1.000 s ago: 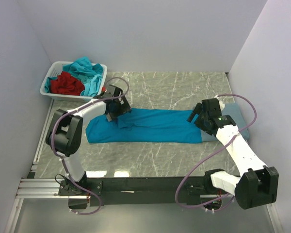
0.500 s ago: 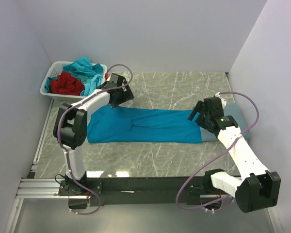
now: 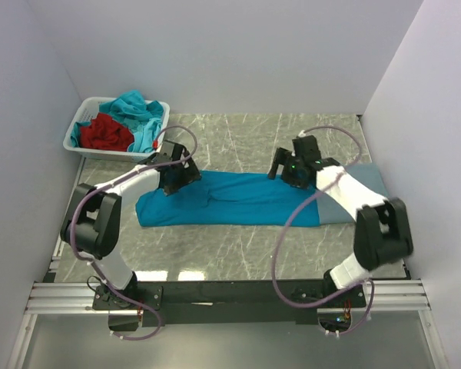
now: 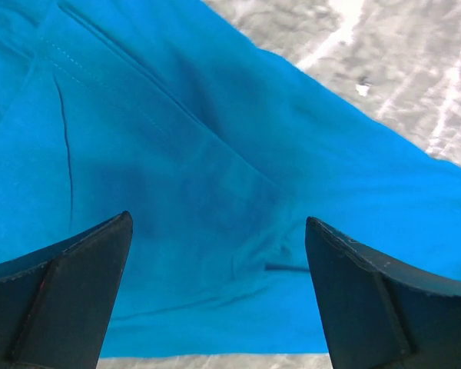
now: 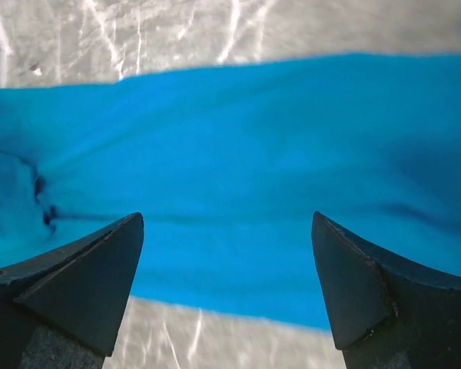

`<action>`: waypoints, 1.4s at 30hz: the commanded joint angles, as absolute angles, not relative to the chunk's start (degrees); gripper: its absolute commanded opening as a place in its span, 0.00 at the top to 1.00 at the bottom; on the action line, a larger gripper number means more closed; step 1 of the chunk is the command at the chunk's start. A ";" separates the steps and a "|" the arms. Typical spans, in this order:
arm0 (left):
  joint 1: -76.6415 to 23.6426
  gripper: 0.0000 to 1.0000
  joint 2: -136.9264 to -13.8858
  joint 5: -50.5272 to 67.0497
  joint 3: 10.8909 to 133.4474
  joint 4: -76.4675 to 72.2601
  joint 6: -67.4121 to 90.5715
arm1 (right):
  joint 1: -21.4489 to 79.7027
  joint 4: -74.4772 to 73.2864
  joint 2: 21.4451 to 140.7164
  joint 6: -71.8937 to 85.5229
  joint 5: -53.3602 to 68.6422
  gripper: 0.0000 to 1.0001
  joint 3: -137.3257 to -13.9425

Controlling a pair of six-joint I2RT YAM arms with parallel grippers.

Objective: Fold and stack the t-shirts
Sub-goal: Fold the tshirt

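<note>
A bright teal-blue t-shirt (image 3: 238,200) lies folded into a long strip across the table. My left gripper (image 3: 177,175) hangs open over its left part, near the far edge. In the left wrist view the cloth (image 4: 215,138) fills the space between the spread fingers (image 4: 61,300), and the left gripper (image 4: 219,219) holds nothing. My right gripper (image 3: 286,167) is open over the far edge of the strip's right half. In the right wrist view the shirt (image 5: 253,154) runs below the empty right gripper (image 5: 227,217). A duller slate-blue t-shirt (image 3: 376,181) lies folded at the strip's right end.
A white slatted basket (image 3: 78,117) stands at the back left with a red shirt (image 3: 106,132) and turquoise cloth (image 3: 138,108) in it. Grey marble table (image 3: 246,142) shows behind and in front of the strip. White walls close in the sides and back.
The left gripper went up toward the basket and came back down over the shirt's left part. The right arm swung left and back, from the strip's right end to its far edge.
</note>
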State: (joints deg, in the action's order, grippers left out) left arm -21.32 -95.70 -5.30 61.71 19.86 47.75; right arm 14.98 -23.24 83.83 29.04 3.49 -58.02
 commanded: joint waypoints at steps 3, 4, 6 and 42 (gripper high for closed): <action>-18.99 0.01 -101.40 -1.41 63.62 13.54 49.40 | 15.64 -16.88 95.17 28.39 6.76 0.04 -65.38; -18.98 0.01 -102.56 -1.49 64.59 13.62 49.22 | 15.73 -16.70 96.40 28.56 6.25 0.04 -66.26; -18.98 0.01 -105.71 -1.06 67.40 13.80 48.87 | 15.65 -16.52 99.22 28.56 5.89 0.04 -66.71; -25.58 0.01 -153.19 7.47 131.04 16.71 47.63 | 45.61 -15.64 91.14 39.47 20.12 0.04 -50.09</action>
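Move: Lying crosswise under both open hands is the folded blue t-shirt: its middle is about 16 cm to the left hand's right, 6 cm back and 4 cm below. From the right hand the same middle is some 21 cm left, 6 cm back and 8 cm down; the grey-blue folded shirt lies about 24 cm right and 4 cm back at like depth. The basket stands roughly 26 cm left and 22 cm ahead of the left hand, about level in height. Swinging the blue t-shirt round with both hands, fingers wide open: the left dips about 3 cm onto its left part, then drags it forward and right, passing away from the basket. The right drops 8 cm with a slight reach forward onto the right part, then sweeps back nearly 20 cm and leftward across the table, turning almost 30 degrees counter-clockwise. ##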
